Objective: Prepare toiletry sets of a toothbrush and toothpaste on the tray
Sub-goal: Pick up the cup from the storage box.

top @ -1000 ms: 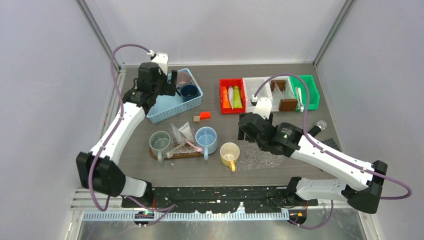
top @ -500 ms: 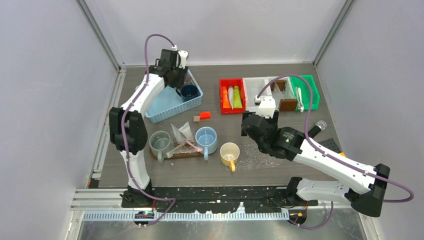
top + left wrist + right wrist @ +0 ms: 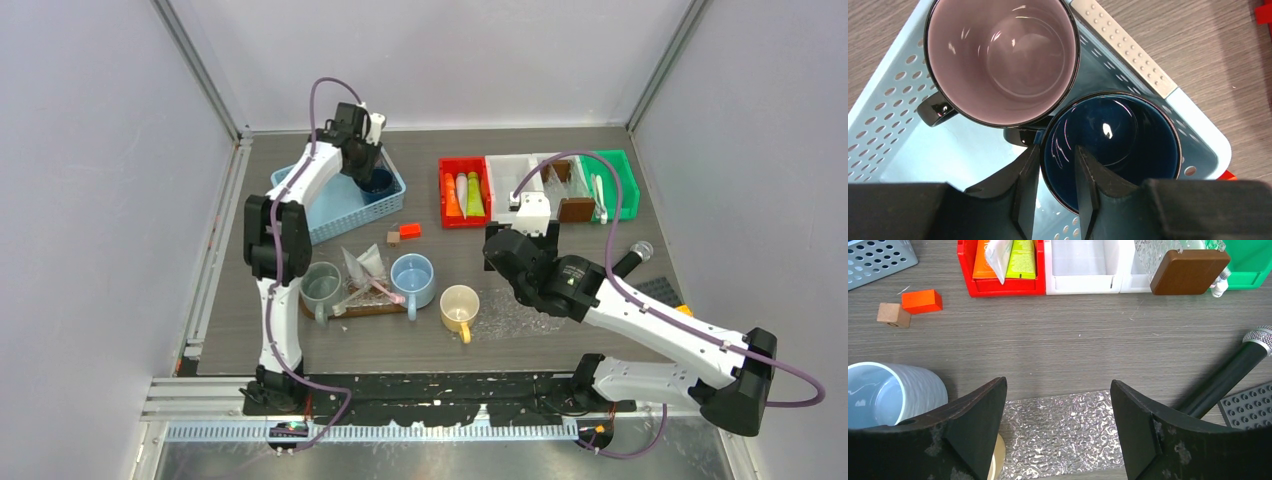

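Observation:
My left gripper (image 3: 1055, 150) reaches down into the blue basket (image 3: 330, 215), part open around the wall of the navy mug (image 3: 1128, 135), one finger outside the rim and one inside. A mauve mug (image 3: 1000, 55) stands beside it. On the brown tray (image 3: 352, 309) stand a grey-green mug (image 3: 320, 283) and a light blue mug (image 3: 412, 278), with a pink toothbrush (image 3: 383, 290) in clear wrapping between them. Toothpaste tubes (image 3: 1021, 260) lie in the red bin (image 3: 465, 219). My right gripper (image 3: 1058, 385) hangs open and empty over a bubble-wrap sheet (image 3: 1063, 430), next to the cream mug (image 3: 459, 303).
White and green bins (image 3: 625, 190) hold a brown-lidded clear box (image 3: 1188, 271) and a white toothbrush (image 3: 598, 195). An orange block (image 3: 922, 300) and a brown block (image 3: 894, 315) lie mid-table. A microphone (image 3: 1228, 375) and a grey studded plate (image 3: 1248, 405) lie at the right.
The left arm swung from the basket's left side over it and down inside, and its jaws narrowed around the navy mug's rim. The right gripper shifted slightly and opened wider.

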Motion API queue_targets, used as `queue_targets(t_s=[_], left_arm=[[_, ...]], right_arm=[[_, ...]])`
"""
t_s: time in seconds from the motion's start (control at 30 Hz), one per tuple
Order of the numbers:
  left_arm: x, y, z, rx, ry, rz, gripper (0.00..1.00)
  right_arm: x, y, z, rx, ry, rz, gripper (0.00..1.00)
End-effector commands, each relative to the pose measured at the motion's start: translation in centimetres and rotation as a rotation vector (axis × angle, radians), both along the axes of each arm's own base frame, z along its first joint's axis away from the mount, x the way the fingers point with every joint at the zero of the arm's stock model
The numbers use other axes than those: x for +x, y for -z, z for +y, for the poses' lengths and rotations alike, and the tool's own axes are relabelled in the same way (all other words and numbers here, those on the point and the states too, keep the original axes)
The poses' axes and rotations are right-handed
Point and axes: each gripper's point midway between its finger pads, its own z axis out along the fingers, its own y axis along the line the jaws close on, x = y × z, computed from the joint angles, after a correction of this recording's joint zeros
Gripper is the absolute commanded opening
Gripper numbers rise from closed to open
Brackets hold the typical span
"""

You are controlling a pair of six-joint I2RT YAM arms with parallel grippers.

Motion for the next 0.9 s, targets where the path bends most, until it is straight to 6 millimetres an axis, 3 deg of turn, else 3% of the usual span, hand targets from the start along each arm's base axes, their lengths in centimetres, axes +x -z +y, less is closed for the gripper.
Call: queue_targets(t_s=[0.0, 0.23, 0.33, 0.47, 0.7, 0.87], left_arm=[[1.2, 0.0, -0.5, -0.008, 0.028, -0.014, 0.33], [0.4, 1.9, -1.2, -0.028, 0.065, 0.052, 0.33], [-0.3, 1.9, -1.4, -0.04, 0.077, 0.077, 0.17], [-1.0, -0.1, -0.6, -0.025, 0.033, 0.067, 0.0], [-1.8, -4.4, 2.6, 0.047, -0.136, -0.038, 0.0], [-3.4, -4.5, 3.8, 0.054, -0.211, -0.003, 0.0]], right_arm=[[0.7, -0.8, -0.3, 0.019, 0.032, -0.044, 0.82], [0.7, -0.4, -0.6, 0.017, 0.04, -0.035, 0.82], [0.8, -0.2, -0.7, 0.016, 0.04, -0.031, 0.82], [0.8, -0.2, -0.7, 0.018, 0.039, -0.029, 0.82], [0.8, 0.0, -0.8, 0.022, 0.038, -0.027, 0.82], [0.7, 0.0, -0.7, 0.029, 0.034, -0.025, 0.82]])
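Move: The left gripper is astride the left rim of the navy cup in the storage box, one finger inside it. The cup's middle is about 4 cm to the right, 1 cm back and 4 cm below. The mauve cup stands some 6 cm straight ahead, 4 cm lower. Outside the box, the red block is roughly 12 cm back and 12 cm right. From the right hand the navy cup is about 27 cm ahead, 36 cm left and 15 cm down. Ease the left gripper about 1 cm forward with its fingers astride the navy cup's left wall, then shut them fully so they pinch the rim beside the handle. Keeping that grip, draw the cup back and left about 3.5 cm, away from the mauve cup, rising a little over 1 cm and turning slightly counter-clockwise. ##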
